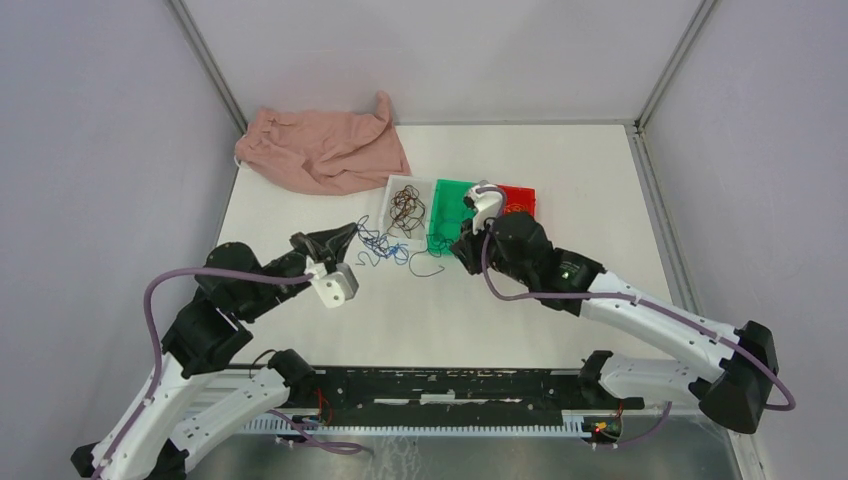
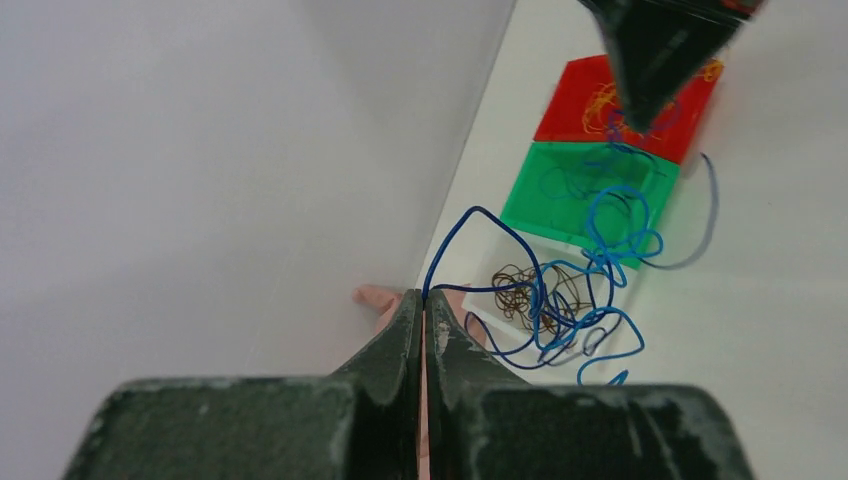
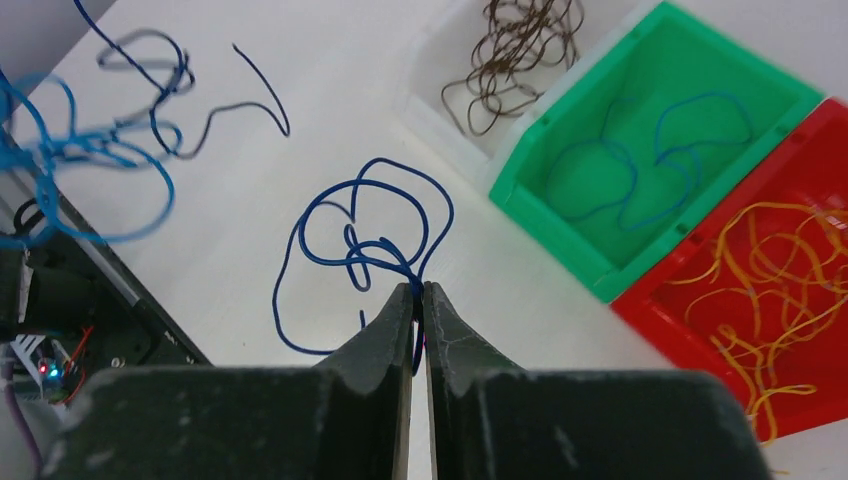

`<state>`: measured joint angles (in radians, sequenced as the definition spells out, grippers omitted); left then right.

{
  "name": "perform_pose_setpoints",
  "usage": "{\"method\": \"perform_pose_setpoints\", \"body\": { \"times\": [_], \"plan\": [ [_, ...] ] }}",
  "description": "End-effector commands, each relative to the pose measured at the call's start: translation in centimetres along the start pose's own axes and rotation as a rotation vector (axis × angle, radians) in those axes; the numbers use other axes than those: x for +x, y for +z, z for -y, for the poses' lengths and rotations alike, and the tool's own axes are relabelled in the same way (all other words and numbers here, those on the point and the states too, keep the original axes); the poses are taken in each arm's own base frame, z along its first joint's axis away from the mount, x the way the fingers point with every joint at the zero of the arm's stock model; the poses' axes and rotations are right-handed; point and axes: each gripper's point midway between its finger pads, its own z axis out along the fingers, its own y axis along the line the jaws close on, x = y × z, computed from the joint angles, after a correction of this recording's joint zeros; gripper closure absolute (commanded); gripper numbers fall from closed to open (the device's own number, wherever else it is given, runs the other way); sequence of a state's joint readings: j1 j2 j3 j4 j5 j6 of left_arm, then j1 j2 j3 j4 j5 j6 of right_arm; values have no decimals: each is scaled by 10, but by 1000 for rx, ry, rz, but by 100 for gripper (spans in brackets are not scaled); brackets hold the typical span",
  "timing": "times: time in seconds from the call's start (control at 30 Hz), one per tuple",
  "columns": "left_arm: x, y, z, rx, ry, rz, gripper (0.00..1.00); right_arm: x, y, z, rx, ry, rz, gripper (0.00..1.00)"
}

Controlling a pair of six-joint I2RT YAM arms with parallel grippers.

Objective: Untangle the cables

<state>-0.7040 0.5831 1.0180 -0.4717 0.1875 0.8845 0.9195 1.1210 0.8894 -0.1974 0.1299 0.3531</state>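
Note:
My left gripper [image 1: 350, 233] [image 2: 424, 294] is shut on one strand of a tangle of blue cables [image 1: 385, 250] [image 2: 592, 300] just left of the bins. Loops of that tangle hang to its right. The right gripper [image 1: 456, 246] [image 3: 419, 289] is shut on a separate dark blue cable [image 3: 368, 225] [image 1: 430, 268], looped high above the table in front of the green bin. Brown cables [image 3: 515, 55] lie in the white bin [image 1: 393, 197]. Blue ones [image 3: 640, 160] lie in the green bin [image 1: 447, 190], and yellow-orange ones [image 3: 785, 270] in the red bin [image 1: 523, 192].
A crumpled pink cloth [image 1: 320, 150] lies at the back left of the table, near the wall. The three bins stand side by side at mid-table, and the right arm's wrist [image 1: 515, 245] hovers over their front edge. A black rail [image 1: 450, 385] runs along the near edge.

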Motion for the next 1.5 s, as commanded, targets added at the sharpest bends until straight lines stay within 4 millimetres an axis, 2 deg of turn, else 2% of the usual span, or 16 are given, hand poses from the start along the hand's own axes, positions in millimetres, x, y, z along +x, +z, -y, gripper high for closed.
{"method": "perform_pose_setpoints", "body": {
  "times": [0.0, 0.13, 0.27, 0.53, 0.67, 0.73, 0.8, 0.9, 0.93, 0.97, 1.07, 1.17, 1.3, 1.47],
  "plan": [
    [-8, -11, 35, 178, 90, 67, 97, -46, -4, 24, 102, -72, 58, 89],
    [-10, -14, 45, 216, 90, 92, 97, -64, 7, 53, 195, -95, 47, 90],
    [-13, -16, 50, 233, 92, 115, 97, -68, 22, 85, 302, -128, 11, 90],
    [-17, -16, 53, 252, 101, 142, 97, -53, 64, 129, 462, -180, -80, 88],
    [-21, -16, 53, 258, 102, 156, 97, -50, 86, 139, 501, -202, -109, 85],
    [-23, -16, 52, 259, 100, 162, 97, -41, 102, 145, 518, -212, -140, 83],
    [-24, -15, 52, 263, 92, 166, 97, -38, 114, 149, 533, -215, -157, 79],
    [-25, -15, 53, 269, 80, 169, 97, -41, 124, 150, 536, -195, -150, 60],
    [-25, -15, 54, 273, 76, 170, 97, -46, 125, 146, 517, -183, -133, 52],
    [-24, -15, 55, 275, 73, 169, 97, -53, 124, 142, 497, -172, -109, 49],
    [-23, -12, 55, 252, 27, 173, 97, -75, 112, 122, 407, -135, -26, 44],
    [-22, -7, 55, 223, -5, 182, 97, -95, 93, 93, 259, -104, 68, 41],
    [-18, 1, 52, 198, -119, 150, 97, -106, 52, 40, -17, -64, 190, 37],
    [-9, 7, 68, 247, -279, 93, 97, -101, -4, -17, -342, 10, 315, 35]
  ]
}}
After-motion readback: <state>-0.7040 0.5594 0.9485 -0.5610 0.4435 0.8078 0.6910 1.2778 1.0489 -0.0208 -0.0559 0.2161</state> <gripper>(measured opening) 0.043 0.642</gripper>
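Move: The separated dark blue cable already hangs from the right hand. The green bin it is going to has its middle about 16 cm ahead, 2 cm to the right and 18 cm below that hand. Level with the bin in depth, the white bin stands some 11 cm to its left and the red bin about 10 cm to its right. From the left hand, still pinching the remaining blue tangle, the green bin is roughly 19 cm ahead, 18 cm right and 35 cm below. The dark blue cable is carried forward some 17 cm by the right hand, in an arc first up, then down into the green bin's mouth, the wrist tipping about 30 degrees downward; there the fingers open wide, let go, and the hand pulls back and up out of the bin. Meanwhile the left hand keeps its pinch on the blue tangle, easing down, back and slightly right, turning a little clockwise. ##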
